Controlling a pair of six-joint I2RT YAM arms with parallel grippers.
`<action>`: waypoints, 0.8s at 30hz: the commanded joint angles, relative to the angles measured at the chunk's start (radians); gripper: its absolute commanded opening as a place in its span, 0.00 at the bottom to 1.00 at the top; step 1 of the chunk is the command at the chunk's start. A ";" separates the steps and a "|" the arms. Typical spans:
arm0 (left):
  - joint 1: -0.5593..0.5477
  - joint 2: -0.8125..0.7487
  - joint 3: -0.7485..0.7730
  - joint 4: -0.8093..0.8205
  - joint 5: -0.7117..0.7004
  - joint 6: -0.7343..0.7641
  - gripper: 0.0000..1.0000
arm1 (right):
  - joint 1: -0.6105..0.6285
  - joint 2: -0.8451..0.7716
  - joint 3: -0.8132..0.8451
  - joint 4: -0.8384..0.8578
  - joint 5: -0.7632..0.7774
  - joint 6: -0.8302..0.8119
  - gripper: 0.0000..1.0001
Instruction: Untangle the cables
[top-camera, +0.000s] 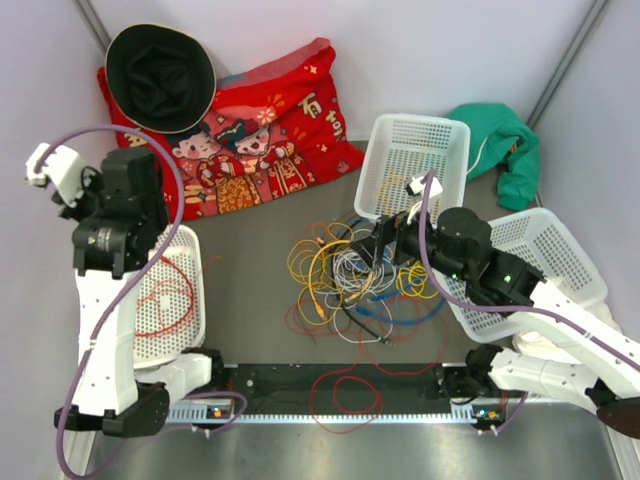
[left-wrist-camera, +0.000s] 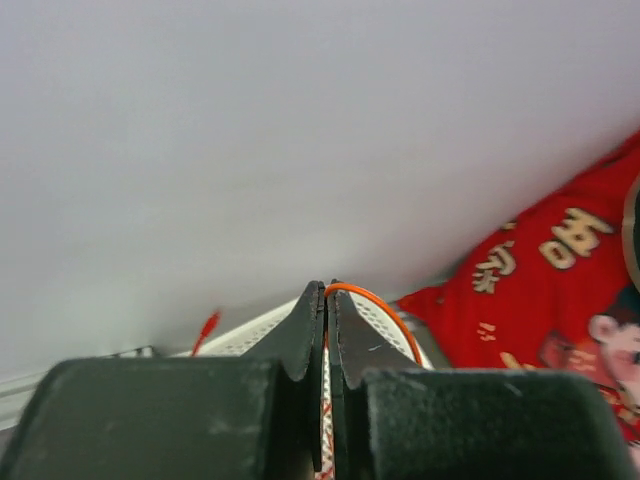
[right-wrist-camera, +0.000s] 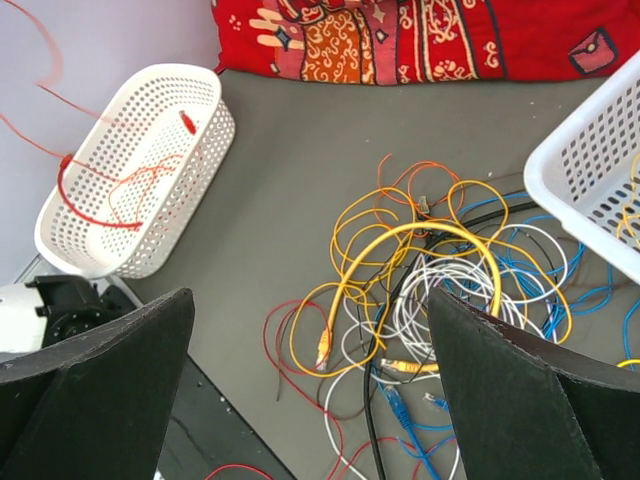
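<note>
The cables (top-camera: 350, 275) lie in a tangled pile of yellow, white, blue, black and red loops mid-table, also seen in the right wrist view (right-wrist-camera: 430, 290). My right gripper (top-camera: 380, 243) hovers open high above the pile, its jaws (right-wrist-camera: 310, 300) wide apart with nothing between them. My left gripper (left-wrist-camera: 328, 290) is raised over the left white basket (top-camera: 190, 250) and is shut on a thin red cable (left-wrist-camera: 385, 305) that arcs out from its tips. More of that red cable (right-wrist-camera: 100, 215) hangs down into this basket (right-wrist-camera: 210, 100).
A white basket (top-camera: 415, 150) stands behind the pile and another (top-camera: 560, 260) under the right arm. A red cushion (top-camera: 270, 140), a black hat (top-camera: 160, 75) and a green cloth (top-camera: 500, 140) lie at the back. A red cable (top-camera: 345, 395) drapes over the front rail.
</note>
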 joint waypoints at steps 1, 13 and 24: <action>0.005 -0.041 -0.169 0.064 -0.160 0.037 0.00 | -0.007 -0.016 0.010 0.037 -0.031 0.016 0.99; 0.161 -0.035 -0.547 0.177 -0.044 -0.016 0.00 | -0.007 -0.079 -0.051 0.029 -0.020 0.025 0.99; 0.348 -0.031 -0.719 0.157 0.490 -0.081 0.74 | -0.007 -0.092 -0.084 0.041 -0.011 0.024 0.99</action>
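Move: The left gripper, shut on the red cable, is high over the left basket: the basket's middle lies about 40 cm below it, some 2 cm ahead and 1 cm to its right. A red plug already in the basket is about 10 cm ahead and 4 cm right. The cable tangle lies 53 cm right and 6 cm ahead. From the right gripper, the same basket is about 55 cm left, 1 cm ahead and 27 cm lower. Bring the left gripper quickly down about 25 cm towards the left basket, drifting some 4 cm left, while the wrist turns roughly 30 degrees and the fingers tip downwards. Keep the red cable pinched until nearly the bottom of the drop, then open the fingers about halfway over the basket to let the cable go. ##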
